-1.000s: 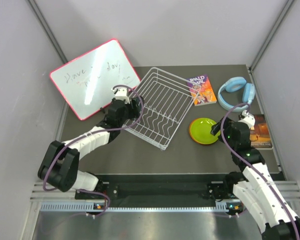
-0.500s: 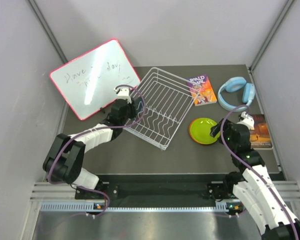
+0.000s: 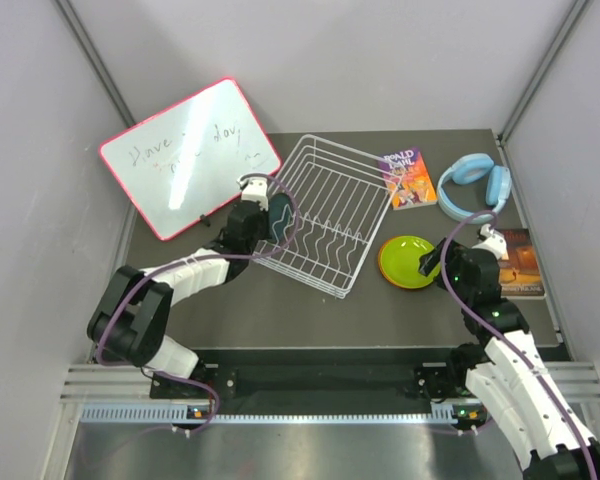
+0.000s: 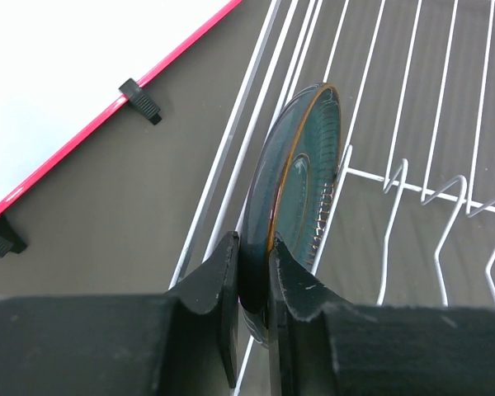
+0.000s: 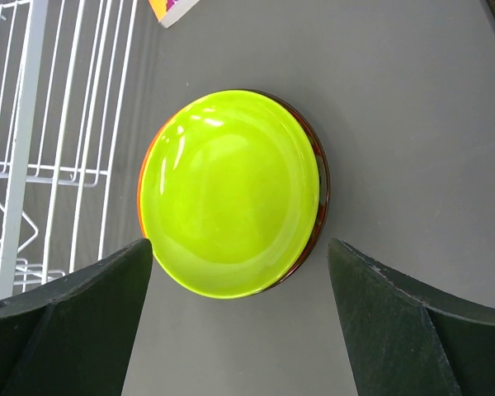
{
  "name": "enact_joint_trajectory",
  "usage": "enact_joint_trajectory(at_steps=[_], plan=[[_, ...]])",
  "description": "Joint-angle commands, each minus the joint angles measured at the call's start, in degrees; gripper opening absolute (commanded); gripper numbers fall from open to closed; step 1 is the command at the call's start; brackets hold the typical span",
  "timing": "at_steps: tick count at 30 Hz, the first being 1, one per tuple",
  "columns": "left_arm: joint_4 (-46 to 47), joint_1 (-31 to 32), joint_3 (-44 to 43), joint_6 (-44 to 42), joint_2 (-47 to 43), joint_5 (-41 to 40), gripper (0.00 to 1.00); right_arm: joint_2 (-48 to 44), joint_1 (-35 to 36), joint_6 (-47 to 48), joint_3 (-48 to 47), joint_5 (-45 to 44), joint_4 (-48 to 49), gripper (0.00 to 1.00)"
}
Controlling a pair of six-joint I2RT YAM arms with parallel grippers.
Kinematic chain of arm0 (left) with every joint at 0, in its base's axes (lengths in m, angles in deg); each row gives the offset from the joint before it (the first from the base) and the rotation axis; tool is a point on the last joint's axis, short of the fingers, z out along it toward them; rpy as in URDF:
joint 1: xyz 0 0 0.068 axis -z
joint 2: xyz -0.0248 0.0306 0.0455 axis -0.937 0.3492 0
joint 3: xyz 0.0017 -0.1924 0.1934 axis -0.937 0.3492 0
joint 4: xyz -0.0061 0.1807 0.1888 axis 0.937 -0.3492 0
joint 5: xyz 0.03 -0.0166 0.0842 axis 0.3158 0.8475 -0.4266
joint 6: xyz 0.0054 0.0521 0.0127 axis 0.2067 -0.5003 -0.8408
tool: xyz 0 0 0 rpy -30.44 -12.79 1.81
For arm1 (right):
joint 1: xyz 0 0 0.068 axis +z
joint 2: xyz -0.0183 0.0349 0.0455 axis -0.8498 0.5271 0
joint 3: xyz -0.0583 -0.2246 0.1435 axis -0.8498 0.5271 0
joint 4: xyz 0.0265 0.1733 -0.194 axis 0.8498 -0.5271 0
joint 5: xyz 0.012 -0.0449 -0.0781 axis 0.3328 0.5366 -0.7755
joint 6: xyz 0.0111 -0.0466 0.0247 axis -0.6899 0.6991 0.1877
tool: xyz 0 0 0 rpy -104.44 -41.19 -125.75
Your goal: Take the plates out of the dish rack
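Note:
The white wire dish rack (image 3: pixel 325 200) lies in the middle of the table. The dark teal plate (image 4: pixel 301 165) stands on edge at the rack's left side, and my left gripper (image 4: pixel 254 247) is shut on its rim; it also shows in the top view (image 3: pixel 271 214). The lime green plate (image 5: pixel 231 194) lies on the table right of the rack, stacked on the orange plate (image 5: pixel 143 177) and the dark red plate (image 5: pixel 320 190), of which only rims show. My right gripper (image 5: pixel 239 247) is open and empty just above the stack's near edge (image 3: pixel 408 261).
The pink-framed whiteboard (image 3: pixel 185 155) leans at the back left, close to the left arm. A Roald Dahl book (image 3: pixel 408 178) touches the rack's right corner. Blue headphones (image 3: pixel 473 183) and a second book (image 3: pixel 520 262) lie at the right edge.
My left gripper has moved right along the rack's left side while holding the teal plate. The rack has slid a little to the right, nudging the book. The right arm has barely moved.

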Motion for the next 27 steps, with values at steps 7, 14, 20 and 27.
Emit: enact_joint_trajectory(at_steps=[7, 14, 20, 27], plan=[[4.66, 2.28, -0.41, -2.48, -11.04, -14.54, 0.00, -2.32, -0.50, 0.39, -0.40, -0.04, 0.27, 0.87], [3.88, 2.99, -0.94, -4.25, -17.10, -16.76, 0.00, -3.64, -0.42, 0.48, -1.10, 0.04, -1.49, 0.88], [-9.99, 3.69, -6.20, 2.77, -24.23, -8.62, 0.00, -7.24, -0.50, 1.53, -1.72, 4.51, -1.93, 0.88], [-17.65, 6.49, -5.69, 17.80, -27.66, 8.35, 0.00, -12.59, -0.50, 0.49, 0.39, 20.23, 5.44, 0.89]])
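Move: The left hand already grips the dark plate in the dish rack; the green plate on its stack lies about 34 cm to its right, 7 cm back and 10 cm lower. The rack's middle is some 14 cm right, 3 cm ahead and 5 cm below; the orange book is 34 cm right, 16 cm ahead. From the open right hand the dark plate is roughly 34 cm left, 13 cm ahead; the green plate is 5 cm ahead, 2 cm left, 11 cm below. Still pinching the dark plate, the left hand lifts about 15 cm, drawing back; the right eases up and left. ##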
